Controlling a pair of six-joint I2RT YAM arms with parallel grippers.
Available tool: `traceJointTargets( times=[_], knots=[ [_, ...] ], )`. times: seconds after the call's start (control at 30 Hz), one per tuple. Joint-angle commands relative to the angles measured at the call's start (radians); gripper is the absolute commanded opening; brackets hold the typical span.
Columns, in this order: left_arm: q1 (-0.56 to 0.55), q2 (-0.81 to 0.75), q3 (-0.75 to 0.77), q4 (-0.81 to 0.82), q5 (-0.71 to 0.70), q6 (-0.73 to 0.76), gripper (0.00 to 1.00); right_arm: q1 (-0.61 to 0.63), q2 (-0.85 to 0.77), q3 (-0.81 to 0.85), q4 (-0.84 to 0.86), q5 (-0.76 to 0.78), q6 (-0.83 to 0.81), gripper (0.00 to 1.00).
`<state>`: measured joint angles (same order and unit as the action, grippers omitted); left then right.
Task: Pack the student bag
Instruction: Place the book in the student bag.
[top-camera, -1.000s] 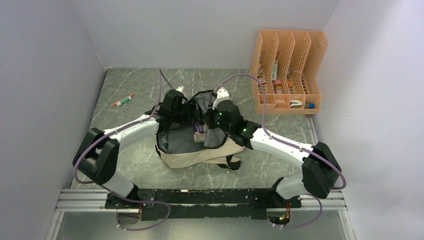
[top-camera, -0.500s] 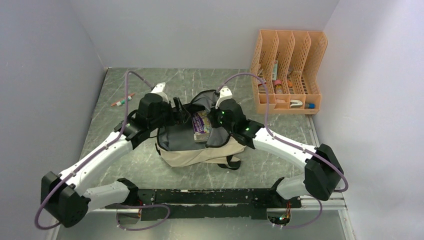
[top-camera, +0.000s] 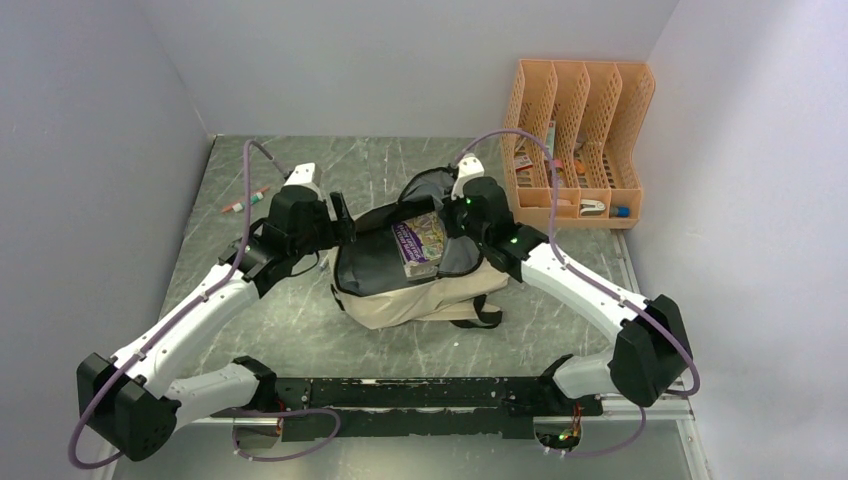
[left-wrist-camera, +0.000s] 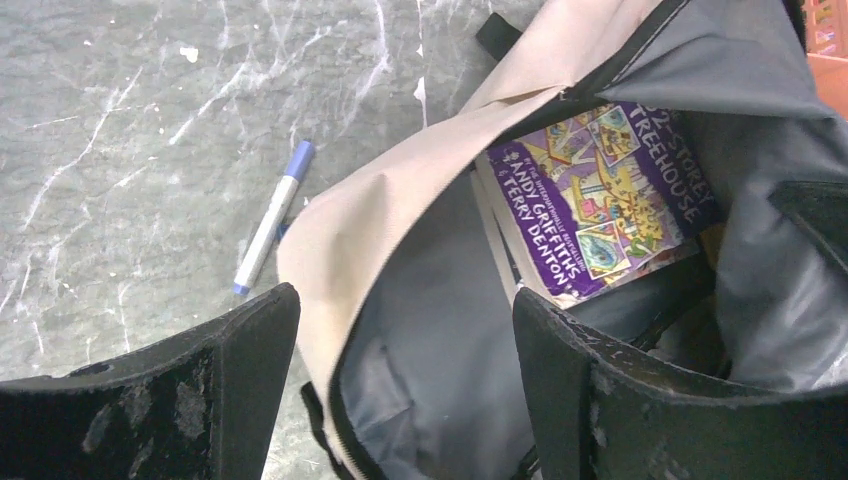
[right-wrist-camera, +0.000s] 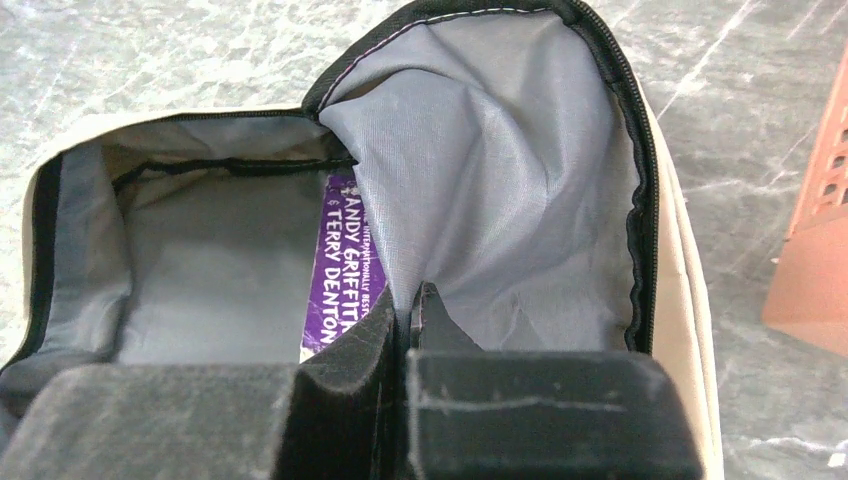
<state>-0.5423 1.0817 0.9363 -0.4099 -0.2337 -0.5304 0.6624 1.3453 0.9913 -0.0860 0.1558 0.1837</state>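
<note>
The student bag (top-camera: 420, 305), beige with grey lining, lies open mid-table. A purple book (top-camera: 421, 242) sits inside it, also visible in the left wrist view (left-wrist-camera: 600, 200). My right gripper (top-camera: 457, 222) is shut on the bag's grey-lined flap (right-wrist-camera: 500, 150); the fabric is pinched between its fingertips (right-wrist-camera: 410, 305). My left gripper (top-camera: 340, 225) hovers open just left of the bag's mouth. In its wrist view the jaws (left-wrist-camera: 400, 320) stand wide apart over the bag's beige rim (left-wrist-camera: 400, 200), holding nothing.
An orange file organizer (top-camera: 580, 140) with small items stands at the back right. A red-and-green pen (top-camera: 245, 202) lies at the back left. A blue-capped marker (left-wrist-camera: 270, 220) lies on the table beside the bag.
My left arm has drawn back out of the bag to the left. My right gripper has pulled the flap back and right, shifting the bag rightward and uncovering more of the book.
</note>
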Motion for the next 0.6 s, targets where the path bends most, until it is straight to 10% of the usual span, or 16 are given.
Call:
traceJointTargets(
  times=[0.0,0.2,0.57],
  knots=[
    [0.016,0.004,0.015,-0.011,-0.022,0.02,0.82,-0.042,-0.022,0.073,0.052,-0.014,-0.074,0.0],
    [0.024,0.014,-0.005,-0.006,0.001,0.013,0.81,-0.042,0.019,0.083,-0.001,-0.187,-0.085,0.03],
    [0.028,0.051,-0.033,-0.014,0.035,0.013,0.81,-0.043,0.029,0.083,-0.157,-0.308,-0.072,0.49]
  ],
)
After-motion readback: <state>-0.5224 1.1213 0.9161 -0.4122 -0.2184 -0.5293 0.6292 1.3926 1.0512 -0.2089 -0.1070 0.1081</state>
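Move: The right hand's shut fingers still pinch the grey-lined flap of the student bag. The book lies inside the bag about 6 cm to this hand's left, some 1 cm ahead and roughly 11 cm below. The middle of the bag is about 7 cm left, 1 cm back and 14 cm down. From the open left hand the book is roughly 14 cm to the right, 3 cm ahead and 13 cm below; a blue marker lies about 5 cm left, 1 cm ahead and 19 cm below that hand. After easing barely 1 cm farther forward and right with the flap, the right hand reverses, coming back and left about 2.5 cm each and sinking some 2 cm. It turns roughly 15 degrees counter-clockwise and tips a little downward while its fingers open about halfway and let go of the flap. The open left hand sinks about 2 cm beside the bag's left rim, empty. ##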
